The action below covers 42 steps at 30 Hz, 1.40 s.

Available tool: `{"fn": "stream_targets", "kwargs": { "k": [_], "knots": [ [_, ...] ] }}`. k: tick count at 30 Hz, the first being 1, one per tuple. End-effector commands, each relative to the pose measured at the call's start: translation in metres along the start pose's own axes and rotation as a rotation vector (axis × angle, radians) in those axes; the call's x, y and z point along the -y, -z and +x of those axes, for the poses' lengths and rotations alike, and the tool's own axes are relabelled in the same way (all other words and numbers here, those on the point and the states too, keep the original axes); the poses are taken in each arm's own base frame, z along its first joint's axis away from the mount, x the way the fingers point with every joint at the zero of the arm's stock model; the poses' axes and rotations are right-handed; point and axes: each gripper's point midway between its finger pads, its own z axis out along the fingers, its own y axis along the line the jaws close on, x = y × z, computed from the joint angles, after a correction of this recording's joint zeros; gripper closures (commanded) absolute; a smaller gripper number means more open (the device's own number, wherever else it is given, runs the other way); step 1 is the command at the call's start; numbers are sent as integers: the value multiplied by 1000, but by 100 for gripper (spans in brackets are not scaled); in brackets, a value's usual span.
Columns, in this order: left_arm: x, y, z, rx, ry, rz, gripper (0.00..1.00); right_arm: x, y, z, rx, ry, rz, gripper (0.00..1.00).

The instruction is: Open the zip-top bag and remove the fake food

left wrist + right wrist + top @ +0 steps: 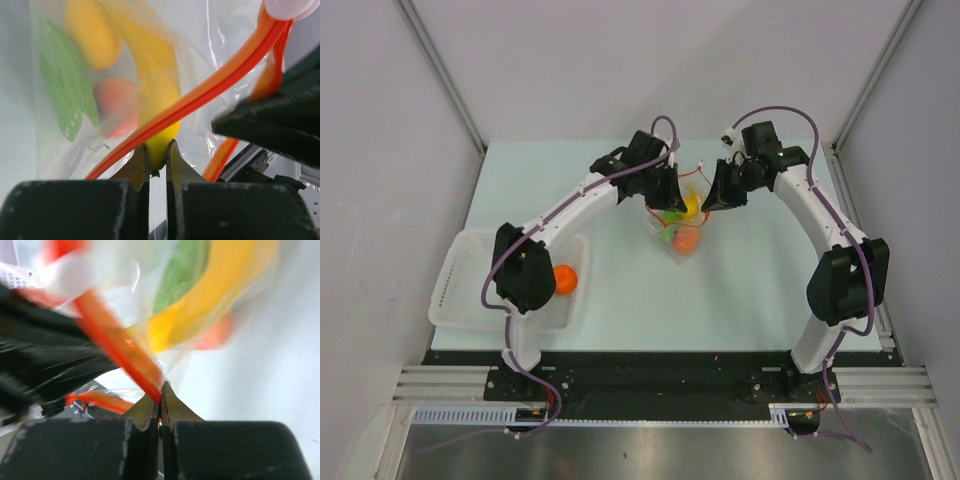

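The clear zip-top bag (678,230) hangs above the table between both grippers, its red-orange zip strip (210,87) pulled apart. My left gripper (158,146) is shut on the lower tip of the yellow banana (155,75) at the bag's mouth. My right gripper (161,387) is shut on the zip strip (115,345) of the opposite edge. Inside the bag lie a green piece (65,90), an orange-red piece (112,105) and another yellow piece (92,30). In the top view the left gripper (670,200) and right gripper (712,200) flank the bag.
A white mesh basket (460,300) stands at the table's left edge with one orange fake fruit (563,279) in it. The left arm's elbow hangs over the basket. Grey walls close in the table on the left, right and back.
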Motion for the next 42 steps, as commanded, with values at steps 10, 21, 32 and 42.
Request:
{"fn": "stream_targets", "kwargs": {
  "k": [10, 21, 32, 42],
  "knots": [
    [50, 87, -24, 102, 12, 83, 100, -14, 11, -34, 84, 147, 73, 100],
    [30, 52, -55, 145, 207, -76, 100, -71, 12, 1, 48, 159, -60, 100],
    [65, 87, -36, 141, 12, 43, 100, -28, 0, -12, 62, 115, 53, 100],
    [65, 168, 21, 187, -286, 152, 100, 21, -12, -45, 71, 67, 124, 100]
  ]
}}
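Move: My left hand already pinches one end of the banana, whose middle lies about 4 cm to its right and 5 cm below, inside the bag. The white basket it is bound for lies some 37 cm to its left, 15 cm back and 16 cm down, with the orange in it about 27 cm left and 13 cm back. The round red fruit in the bag is 3 cm right, 3 cm back and 11 cm lower. From my right hand the banana is about 3 cm left, 1 cm ahead and 5 cm below. Keeping the banana pinched, I lift my left hand about 5 cm, easing back, then jog forward with a slight counter-clockwise turn, pause, and pull back, up and left, some 10 cm away from the bag. My right hand keeps the zip edge pinched, rises forward, swings about 4 cm left, then goes back right, forward and down, away from the left. ##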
